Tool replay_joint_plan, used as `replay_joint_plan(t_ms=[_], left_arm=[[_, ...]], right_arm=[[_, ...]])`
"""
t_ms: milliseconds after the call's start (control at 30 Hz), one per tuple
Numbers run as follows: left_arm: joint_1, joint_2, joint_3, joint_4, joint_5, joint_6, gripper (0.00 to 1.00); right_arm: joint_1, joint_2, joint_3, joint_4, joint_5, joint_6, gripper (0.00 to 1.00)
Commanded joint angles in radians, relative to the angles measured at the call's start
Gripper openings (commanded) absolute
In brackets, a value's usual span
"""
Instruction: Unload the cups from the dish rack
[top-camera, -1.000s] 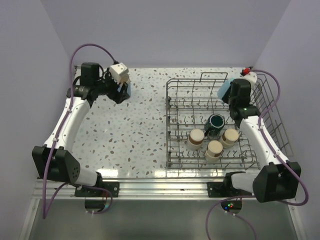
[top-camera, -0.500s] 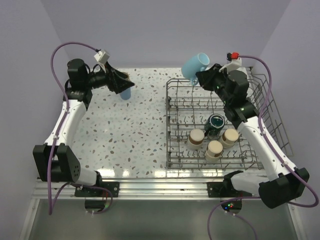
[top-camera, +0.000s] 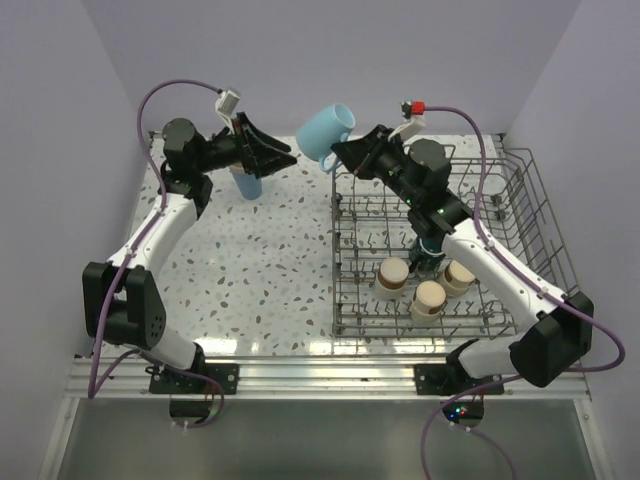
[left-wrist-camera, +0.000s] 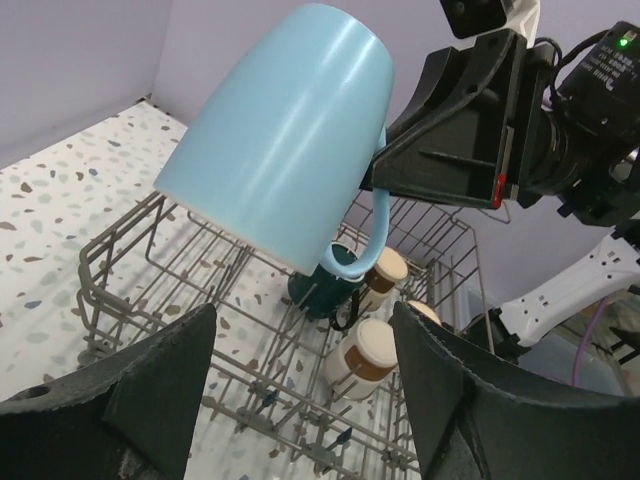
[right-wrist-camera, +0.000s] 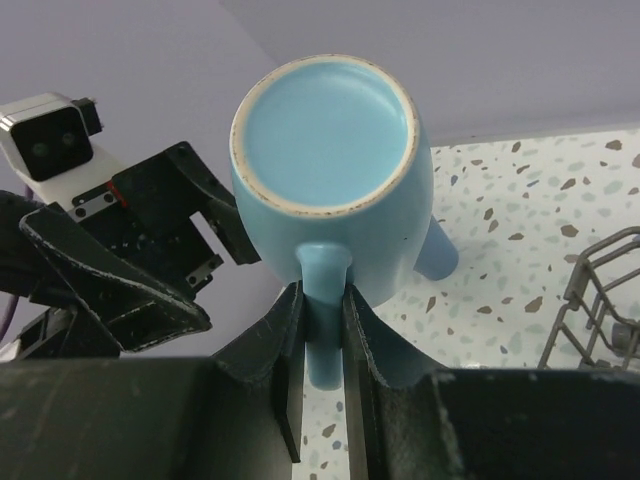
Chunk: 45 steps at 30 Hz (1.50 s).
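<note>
My right gripper (right-wrist-camera: 322, 300) is shut on the handle of the light blue mug (right-wrist-camera: 330, 150) and holds it in the air, base towards the wrist camera. In the top view the mug (top-camera: 325, 128) hangs past the left end of the dish rack (top-camera: 430, 335). My left gripper (left-wrist-camera: 300, 320) stands open just below and left of the mug (left-wrist-camera: 280, 140), its jaws facing it with nothing between them. A light blue tumbler (top-camera: 247, 183) stands on the table under the left gripper (top-camera: 282, 155). In the rack sit a dark teal mug (top-camera: 430, 247) and three beige-and-brown cups (top-camera: 392, 275).
The rack fills the right half of the speckled table (top-camera: 250, 270), with raised wire sides (top-camera: 545, 220) on its right. Purple walls close in at the back and sides. Cables loop above both arms.
My right arm has lifted the light blue mug from the rack's back right and carried it up and left. My left gripper has left the tumbler standing on the table and swung right towards the mug.
</note>
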<state>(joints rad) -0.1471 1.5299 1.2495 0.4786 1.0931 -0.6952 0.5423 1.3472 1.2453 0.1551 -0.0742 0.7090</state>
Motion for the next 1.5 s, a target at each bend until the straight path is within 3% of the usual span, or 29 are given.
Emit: replay_joint_plan(t_ms=[0, 333, 633, 1033, 1200, 1267, 1300, 1333, 1367, 1400, 1467], left_arm=[[-0.019, 0.006, 0.013, 0.132, 0.013, -0.098, 0.75], [-0.022, 0.004, 0.051, 0.141, -0.010, -0.122, 0.71], [-0.006, 0.001, 0.090, 0.121, -0.001, -0.090, 0.59], [0.033, -0.043, 0.042, 0.195, 0.042, -0.129, 0.01], [0.086, -0.091, -0.002, 0.102, 0.031, -0.074, 0.00], [0.104, -0.106, 0.008, -0.053, 0.030, 0.068, 0.00], [0.109, -0.126, 0.013, -0.122, 0.021, 0.133, 0.00], [0.109, -0.138, 0.034, -0.202, -0.019, 0.205, 0.00], [0.109, -0.149, 0.044, -0.354, -0.044, 0.353, 0.00], [0.109, -0.171, 0.048, -0.409, -0.070, 0.408, 0.00], [0.109, -0.188, 0.056, -0.568, -0.146, 0.539, 0.00]], right_arm=[[0.024, 0.001, 0.094, 0.198, -0.015, 0.038, 0.00], [0.062, 0.046, 0.089, 0.273, -0.068, 0.122, 0.00], [0.064, 0.059, 0.046, 0.302, -0.108, 0.173, 0.00], [0.067, 0.110, -0.036, 0.310, -0.139, 0.224, 0.00], [0.067, 0.138, -0.070, 0.307, -0.131, 0.227, 0.00], [0.065, 0.147, -0.072, 0.296, -0.130, 0.224, 0.15], [0.067, 0.150, -0.070, 0.290, -0.130, 0.215, 0.38], [0.065, 0.159, -0.066, 0.281, -0.130, 0.211, 0.51], [0.067, 0.164, -0.064, 0.264, -0.131, 0.207, 0.56], [0.065, 0.168, -0.063, 0.259, -0.131, 0.198, 0.66], [0.065, 0.182, -0.064, 0.251, -0.136, 0.196, 0.70]])
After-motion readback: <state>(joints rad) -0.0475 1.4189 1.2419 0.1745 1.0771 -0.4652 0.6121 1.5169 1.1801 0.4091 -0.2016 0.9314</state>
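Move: The light-blue mug, held by its handle in the right hand, has its body about 4 cm ahead of that hand, 3 cm to its left and 3 cm above. From the open left hand it lies some 8 cm to the right, 3 cm ahead and 4 cm up. The stacked blue cup stands on the table roughly 10 cm ahead and 11 cm left of the left hand, 28 cm below. The dish rack's middle is about 21 cm right of the right hand, 6 cm back and 33 cm down. The light-blue mug is carried left by the right hand, about 5 cm, towards the left hand, which rises some 3 cm and closes, pinching the mug's wall at the rim. Both hands then sink and drift left; the right opens and lets go of the handle, while the left draws the mug about 4 cm left. ##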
